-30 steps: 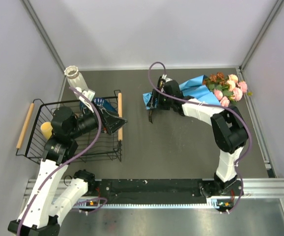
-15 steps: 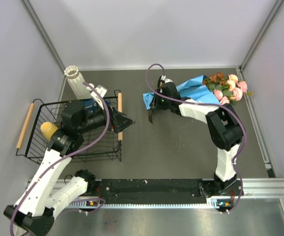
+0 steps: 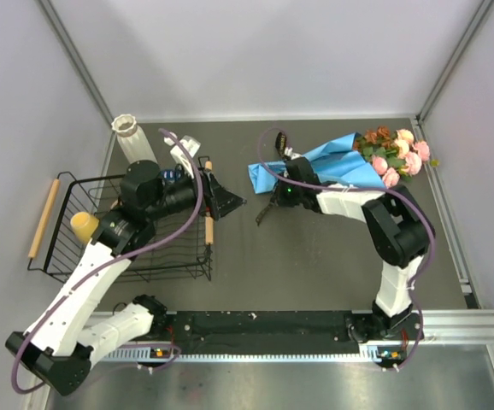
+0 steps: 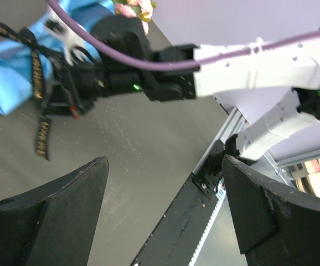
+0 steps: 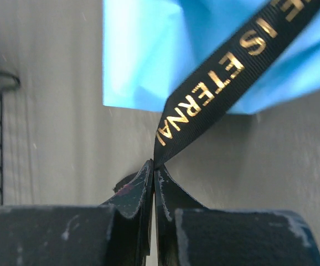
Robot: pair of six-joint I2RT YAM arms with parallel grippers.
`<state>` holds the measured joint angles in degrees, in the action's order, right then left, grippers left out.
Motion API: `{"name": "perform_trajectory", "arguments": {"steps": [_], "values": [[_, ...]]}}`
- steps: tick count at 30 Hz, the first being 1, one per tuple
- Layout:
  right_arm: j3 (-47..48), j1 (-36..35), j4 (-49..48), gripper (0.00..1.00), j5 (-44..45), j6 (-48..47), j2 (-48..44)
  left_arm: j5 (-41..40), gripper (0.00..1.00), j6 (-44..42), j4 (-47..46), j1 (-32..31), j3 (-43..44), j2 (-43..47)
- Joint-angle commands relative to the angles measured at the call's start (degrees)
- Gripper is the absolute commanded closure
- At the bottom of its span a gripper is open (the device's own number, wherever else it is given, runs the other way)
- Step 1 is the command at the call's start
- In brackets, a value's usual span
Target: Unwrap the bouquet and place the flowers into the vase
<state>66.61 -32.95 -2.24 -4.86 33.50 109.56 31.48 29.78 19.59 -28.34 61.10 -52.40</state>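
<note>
The bouquet lies at the back right, its blue paper (image 3: 339, 162) around pink, peach and rust flowers (image 3: 396, 152). My right gripper (image 3: 271, 206) is at the wrapper's left end. In the right wrist view it (image 5: 154, 166) is shut partway along the black ribbon (image 5: 226, 72), which runs taut up across the blue paper (image 5: 149, 50). My left gripper (image 3: 230, 202) hangs open just right of the basket, with nothing between its fingers (image 4: 55, 210). It faces the ribbon (image 4: 41, 127) and the right gripper (image 4: 71, 94). The white ribbed vase (image 3: 132, 137) stands at the back left.
A black wire basket (image 3: 67, 248) with wooden handles (image 3: 43, 218) sits at the left, holding a yellow cup (image 3: 82, 225) and a blue item (image 3: 172, 178). Walls close the table at the back and on both sides. The arms' base rail (image 3: 273, 329) runs along the near edge.
The right gripper has shut on the ribbon and drawn it a little toward the near side. The left arm has swung right, from over the basket toward the bouquet.
</note>
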Motion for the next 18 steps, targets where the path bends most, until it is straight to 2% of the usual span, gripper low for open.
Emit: {"name": "perform_trajectory", "arguments": {"steps": [1,3,7,10,14,16,18], "values": [[-9.80,-0.71,0.05,1.00,-4.53,-1.59,-10.75,-3.88,0.12,-2.62,-2.90,-0.40,4.63,-2.96],[-12.63,-0.80,0.39,1.00,-6.38,-2.38,-13.83,-6.34,0.11,-3.58,-2.46,-0.40,7.00,-6.12],[-20.35,-0.71,2.06,1.00,-6.74,-4.40,-23.83,-4.95,0.12,-3.06,-2.63,-0.75,12.01,-13.50],[-24.58,-0.63,4.26,1.00,-6.65,-4.84,-29.11,-5.64,0.12,-2.71,-3.51,-3.46,16.06,-20.44],[-29.25,1.30,4.53,1.00,-8.23,-3.44,-34.65,-14.59,0.09,-4.73,0.16,-7.87,25.70,-33.51],[-32.22,1.75,4.18,1.00,-8.32,-2.83,-36.86,-21.24,0.13,-6.31,2.72,-9.88,30.11,-38.45],[-34.52,2.36,3.65,1.00,-7.62,-2.47,-41.08,-24.52,0.21,-7.10,5.71,-10.68,36.26,-45.57]]}}
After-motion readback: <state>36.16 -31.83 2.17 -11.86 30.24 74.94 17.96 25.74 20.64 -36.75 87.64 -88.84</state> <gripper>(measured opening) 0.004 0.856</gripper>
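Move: The right hand has the ribbon's near tail pinched low over the table; the knot lies about 15 cm ahead of it and 5 cm to its right. High above, the open left hand has the ribbon's far loop some 39 cm ahead, 12 cm to its right and 32 cm below. From the left hand, the knot is about 34 cm ahead and 14 cm right, the wrap's bottom end 30 cm ahead and 5 cm right, and the flowers 35 cm ahead and 43 cm right. Keeping its pinch on the ribbon tail, the right hand drags it back towards the base about 13 cm and some 7 cm to the right, rising slightly. Meanwhile the left hand, fingers wide open, reaches forward about 12 cm, swings rightward towards the far loop and begins to sink late on, touching nothing. ##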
